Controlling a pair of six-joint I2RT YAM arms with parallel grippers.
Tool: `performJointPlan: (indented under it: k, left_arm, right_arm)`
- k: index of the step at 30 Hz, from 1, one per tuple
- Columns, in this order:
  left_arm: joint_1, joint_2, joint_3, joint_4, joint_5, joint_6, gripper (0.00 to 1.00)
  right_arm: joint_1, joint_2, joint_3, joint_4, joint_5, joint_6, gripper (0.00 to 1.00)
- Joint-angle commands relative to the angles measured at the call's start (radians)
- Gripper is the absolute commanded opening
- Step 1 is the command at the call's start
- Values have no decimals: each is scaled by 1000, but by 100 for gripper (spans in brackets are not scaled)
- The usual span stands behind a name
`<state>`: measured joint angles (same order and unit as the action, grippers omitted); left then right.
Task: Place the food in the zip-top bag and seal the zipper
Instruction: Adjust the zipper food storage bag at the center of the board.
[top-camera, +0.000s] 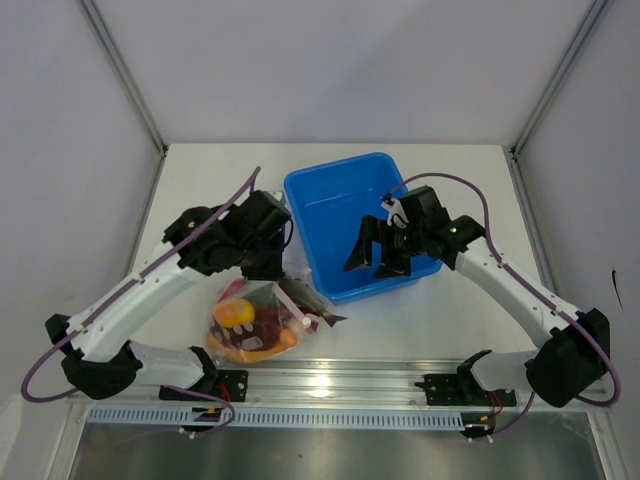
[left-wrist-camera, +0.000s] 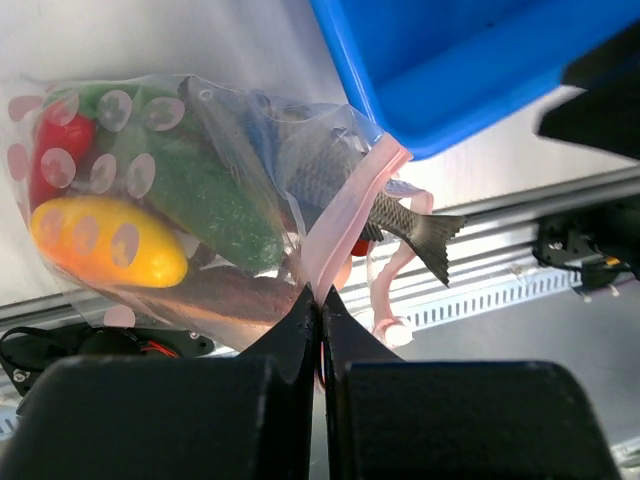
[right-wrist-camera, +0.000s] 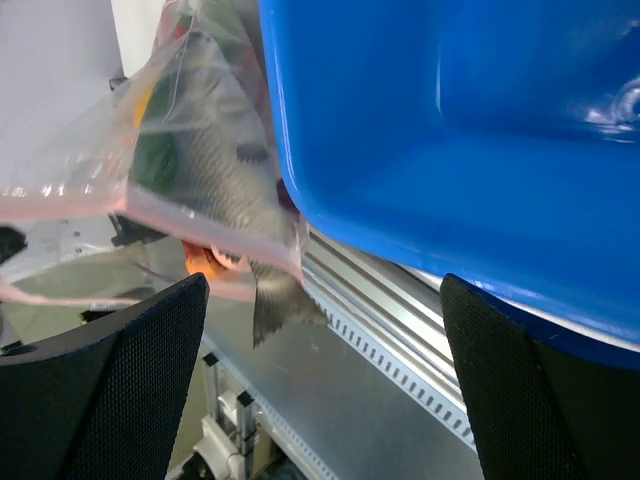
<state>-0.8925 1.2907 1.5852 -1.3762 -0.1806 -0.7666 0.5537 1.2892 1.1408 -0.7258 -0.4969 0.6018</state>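
The zip-top bag (top-camera: 250, 325) hangs from my left gripper near the front rail, holding the food: a yellow pepper (left-wrist-camera: 105, 240), green cucumber (left-wrist-camera: 200, 190), red chili (left-wrist-camera: 58, 150) and brown steak (left-wrist-camera: 215, 300). The grey fish (left-wrist-camera: 335, 175) lies across the bag's mouth, its tail (left-wrist-camera: 425, 235) poking out past the zipper (left-wrist-camera: 345, 220). The white slider (left-wrist-camera: 397, 332) hangs on a loose loop of the strip. My left gripper (left-wrist-camera: 320, 300) is shut on the zipper strip at the mouth edge. My right gripper (top-camera: 378, 258) hangs open over the tub's near edge with nothing between its fingers; in its wrist view the bag (right-wrist-camera: 130, 150) and fish tail (right-wrist-camera: 275, 300) lie ahead to the left.
A blue rectangular tub (top-camera: 355, 225) stands in the middle of the table, right beside the bag's mouth. The aluminium rail (top-camera: 330, 385) with the arm bases runs along the near edge. Grey walls close in the back and both sides.
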Motion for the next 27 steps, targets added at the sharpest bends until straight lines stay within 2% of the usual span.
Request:
performJointPlan:
  k: [1,9,18,22,27]
  left_arm:
    - [9,-74,-10,-204,55,7,1]
    - [39,-131,39,-204,76,7,0]
    - [63,-113,76,-202,85,36,1]
    - [72,-105,104,-202,95,61,1]
    - [87,-102,124,-201,107,72,1]
  right_arm:
    - [17,54,60,78,-78,23,100]
    - [153,110,135,80,-120,-49,94]
    - [195,38,86,86,-81,-97,80]
    - [209,67,91,91,-91,-111,70]
    - [239,101,100,92,-108,-135,64]
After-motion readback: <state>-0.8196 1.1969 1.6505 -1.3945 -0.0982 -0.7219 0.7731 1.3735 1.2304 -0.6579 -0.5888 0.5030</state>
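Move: The bag's open rim with the fish tail sticking out, which the right hand is after, lies about 8 cm back and 6 cm to the left of it, some 4 cm lower. The blue tray's middle is around 10 cm ahead of the right hand, straight in line and 17 cm down. From the left hand, already pinching the zipper strip, that fish tail is about 12 cm to the right, 3 cm back and 10 cm below; the yellow fruit inside the bag lies 9 cm left, 2 cm back and some 18 cm below. Leftwards and then also back, the right hand sweeps about 8 cm away from the tray to the bag's mouth, turning some 20 degrees counter-clockwise while its wide-open fingers narrow to about two thirds, one on either side of the fish tail and rim. The left hand keeps its pinch on the zipper strip and lifts it about 4 cm, easing slightly left. ##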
